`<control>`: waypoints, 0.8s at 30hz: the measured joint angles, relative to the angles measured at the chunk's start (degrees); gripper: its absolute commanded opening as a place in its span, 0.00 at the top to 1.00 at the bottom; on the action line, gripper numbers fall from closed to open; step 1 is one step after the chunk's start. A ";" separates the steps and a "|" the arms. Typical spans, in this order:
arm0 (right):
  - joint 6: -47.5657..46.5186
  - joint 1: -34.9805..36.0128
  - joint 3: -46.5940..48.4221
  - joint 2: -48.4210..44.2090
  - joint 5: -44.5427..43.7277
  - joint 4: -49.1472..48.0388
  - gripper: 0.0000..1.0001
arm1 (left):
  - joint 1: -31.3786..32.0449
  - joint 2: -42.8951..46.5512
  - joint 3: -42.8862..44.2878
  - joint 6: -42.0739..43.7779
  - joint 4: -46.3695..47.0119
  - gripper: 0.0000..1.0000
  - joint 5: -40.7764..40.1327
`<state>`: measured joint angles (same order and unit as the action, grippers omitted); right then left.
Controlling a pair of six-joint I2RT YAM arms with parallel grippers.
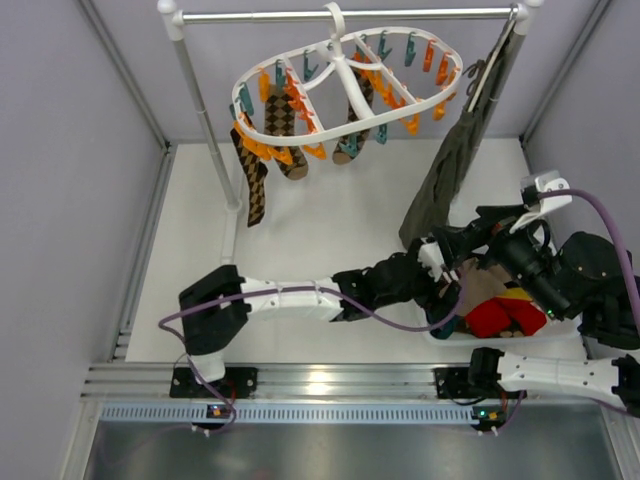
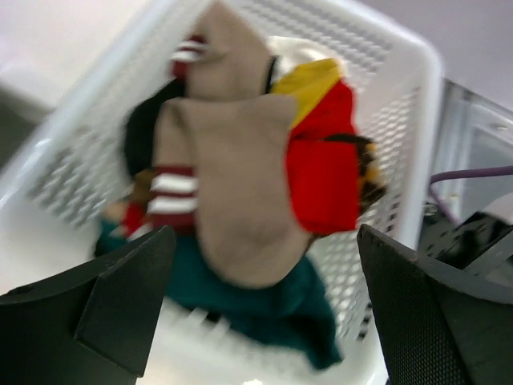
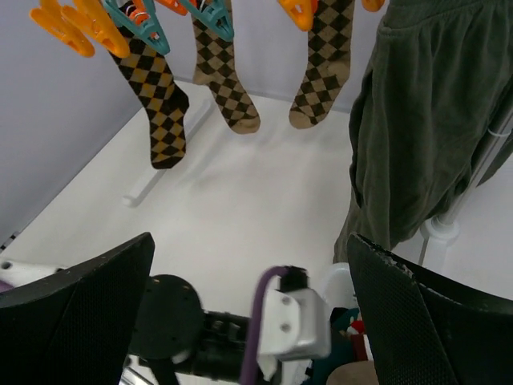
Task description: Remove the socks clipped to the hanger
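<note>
The white oval hanger hangs from the rail by its hook, with orange and teal clips. Three brown argyle socks stay clipped to it; the right wrist view shows them too. My left gripper is open over the white basket. Below its fingers, free of them, is a blurred tan sock with red-and-white striped cuffs. My right gripper is open and holds nothing; it hovers above the left wrist and faces the hanger.
A long olive garment hangs from the rail at the right, close to both wrists. Red and teal clothes fill the basket. A white post stands left of the hanger.
</note>
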<state>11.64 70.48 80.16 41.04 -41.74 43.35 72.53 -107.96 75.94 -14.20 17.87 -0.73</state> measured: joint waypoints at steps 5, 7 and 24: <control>0.20 0.00 -1.92 -0.44 -1.31 -1.16 0.01 | 0.09 16.37 -14.97 0.83 -0.72 0.01 -14.93; 0.09 0.00 -3.61 -0.42 -1.55 -2.23 0.01 | 0.07 23.08 -20.68 0.83 -0.66 0.01 -22.53; -2.01 0.00 -13.79 -0.79 2.14 -14.67 0.01 | -39.82 37.16 -40.04 2.38 3.34 0.01 -26.82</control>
<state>9.63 70.48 66.37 40.25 -39.59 28.69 32.71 -70.81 35.90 -11.81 21.21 -27.55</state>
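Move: The hanger's leftmost checkered sock hangs roughly 28 cm ahead of the left hand and 42 cm to its left, its middle some 10 cm higher. A second checkered sock hangs 7 cm right of that sock and 6 cm farther out. The basket lies below the left hand, its middle about 12 cm to the right. From the right hand, the leftmost sock is some 25 cm ahead, 32 cm left and 14 cm lower. Empty and wide open, the left hand sweeps away from the basket towards the leftmost checkered sock, about 40 cm left and then increasingly forward too, 20 cm in all, at nearly level height. The wrist swings some 65 degrees counter-clockwise, bringing the fingers from pointing right to pointing forward at the sock's lower end, with no touch seen. The right hand, also open, eases about 4 cm left and 4 cm down. ##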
